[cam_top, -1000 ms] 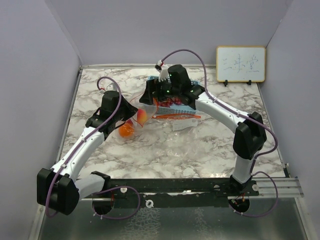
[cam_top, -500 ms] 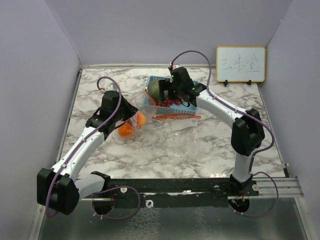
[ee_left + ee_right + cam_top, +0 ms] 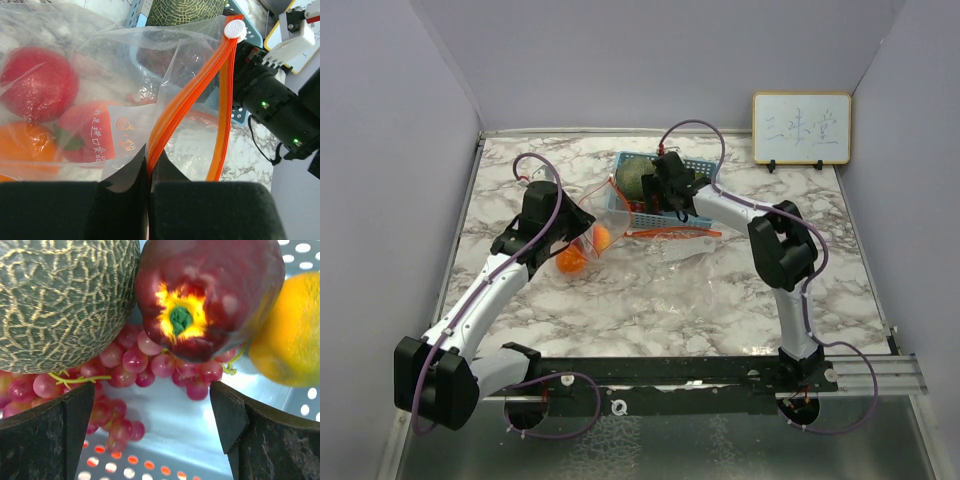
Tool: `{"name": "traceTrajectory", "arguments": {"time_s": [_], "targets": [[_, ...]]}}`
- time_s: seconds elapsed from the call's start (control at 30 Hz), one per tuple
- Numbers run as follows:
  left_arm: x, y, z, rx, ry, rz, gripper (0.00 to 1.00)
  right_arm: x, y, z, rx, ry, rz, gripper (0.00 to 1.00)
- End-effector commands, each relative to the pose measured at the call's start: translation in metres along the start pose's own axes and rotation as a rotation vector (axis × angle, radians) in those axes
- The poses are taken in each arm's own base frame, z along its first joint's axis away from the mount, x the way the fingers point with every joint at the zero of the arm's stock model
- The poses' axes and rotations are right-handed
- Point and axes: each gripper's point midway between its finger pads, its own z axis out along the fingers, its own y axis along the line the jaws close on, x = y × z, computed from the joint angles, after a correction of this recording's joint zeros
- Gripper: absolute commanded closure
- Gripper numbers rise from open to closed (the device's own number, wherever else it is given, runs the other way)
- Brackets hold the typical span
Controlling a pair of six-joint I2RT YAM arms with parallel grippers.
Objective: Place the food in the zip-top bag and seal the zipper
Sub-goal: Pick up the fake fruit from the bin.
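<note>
The clear zip-top bag [image 3: 640, 262] lies mid-table, its orange zipper [image 3: 176, 111] parted and the white slider [image 3: 235, 29] at the far end. My left gripper [image 3: 148, 162] is shut on one zipper strip, holding the mouth up. Inside the bag are a red apple [image 3: 35, 82], an orange [image 3: 20, 155] and a red labelled fruit [image 3: 82, 135]. My right gripper [image 3: 152, 390] hangs open inside the blue basket [image 3: 165, 420], its fingers either side of red grapes [image 3: 150, 362]. Just ahead of it are a netted melon [image 3: 60, 295], a dark red apple [image 3: 205, 295] and a yellow-orange fruit [image 3: 290, 335].
The blue mesh basket [image 3: 705, 170] stands at the back centre, touching the bag's far end. A small whiteboard [image 3: 801, 128] leans on the back wall at right. Grey walls close in on the marble table [image 3: 740, 300] on three sides.
My right gripper has dropped from above the basket's left end into the basket, and its forearm has folded lower. The left arm and bag have stayed still.
</note>
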Motion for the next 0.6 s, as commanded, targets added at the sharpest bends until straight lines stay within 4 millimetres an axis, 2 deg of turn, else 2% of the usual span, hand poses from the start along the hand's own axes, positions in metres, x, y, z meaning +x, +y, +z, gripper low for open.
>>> {"name": "traceTrajectory", "arguments": {"time_s": [0.0, 0.07, 0.13, 0.17, 0.23, 0.3, 0.43, 0.47, 0.53, 0.57], "targets": [[0.0, 0.002, 0.001, 0.007, 0.008, 0.013, 1.0, -0.022, -0.004, 0.025, 0.041, -0.137, -0.034, 0.04], [0.0, 0.002, 0.002, 0.007, 0.011, 0.014, 1.0, -0.02, -0.009, 0.032, 0.056, -0.154, -0.036, 0.05], [0.0, 0.003, 0.002, 0.004, 0.013, 0.014, 1.0, -0.012, -0.016, 0.04, 0.057, -0.139, -0.021, 0.12], [-0.001, 0.003, 0.002, 0.004, 0.011, 0.015, 1.0, -0.007, -0.017, 0.044, 0.053, -0.127, -0.016, 0.2], [-0.002, 0.004, 0.003, 0.0, 0.011, 0.016, 1.0, 0.001, -0.02, 0.047, 0.044, -0.117, -0.012, 0.46], [-0.003, 0.005, 0.003, -0.003, 0.012, 0.013, 1.0, 0.003, -0.02, 0.045, 0.035, -0.118, -0.017, 0.66], [-0.004, 0.006, 0.005, -0.003, 0.011, 0.011, 1.0, -0.008, -0.018, 0.024, 0.003, -0.144, -0.022, 0.93], [-0.005, 0.005, 0.006, -0.002, 0.011, 0.013, 1.0, -0.016, -0.017, 0.015, -0.01, -0.157, -0.02, 0.97], [-0.006, 0.005, 0.007, -0.001, 0.009, 0.012, 1.0, -0.037, -0.012, -0.009, -0.049, -0.194, -0.019, 0.98], [-0.006, 0.004, 0.008, 0.001, 0.008, 0.012, 1.0, -0.053, -0.008, -0.029, -0.082, -0.228, -0.019, 0.98]]}}
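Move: The bunch of grapes I want lies just below my right hand, about 4 cm down, 3 cm ahead and 1 cm to the right. Beyond it the dark red fruit sits some 7 cm ahead of this hand and 2 cm right; the melon is about 6 cm ahead and 5 cm left, the yellow fruit some 6 cm ahead and 9 cm right. From my left hand, the grapes are roughly 16 cm right, 10 cm ahead and 15 cm below. With my right fingers wide open inside the bin, I slide forward nearly 3 cm towards the dark red fruit, then sink about 3 cm from where I began, easing slightly right, while I shut the fingers almost fully on the near edge of the grape bunch. With my fingertips pinching a grape there, I start back up by about 1 cm. ##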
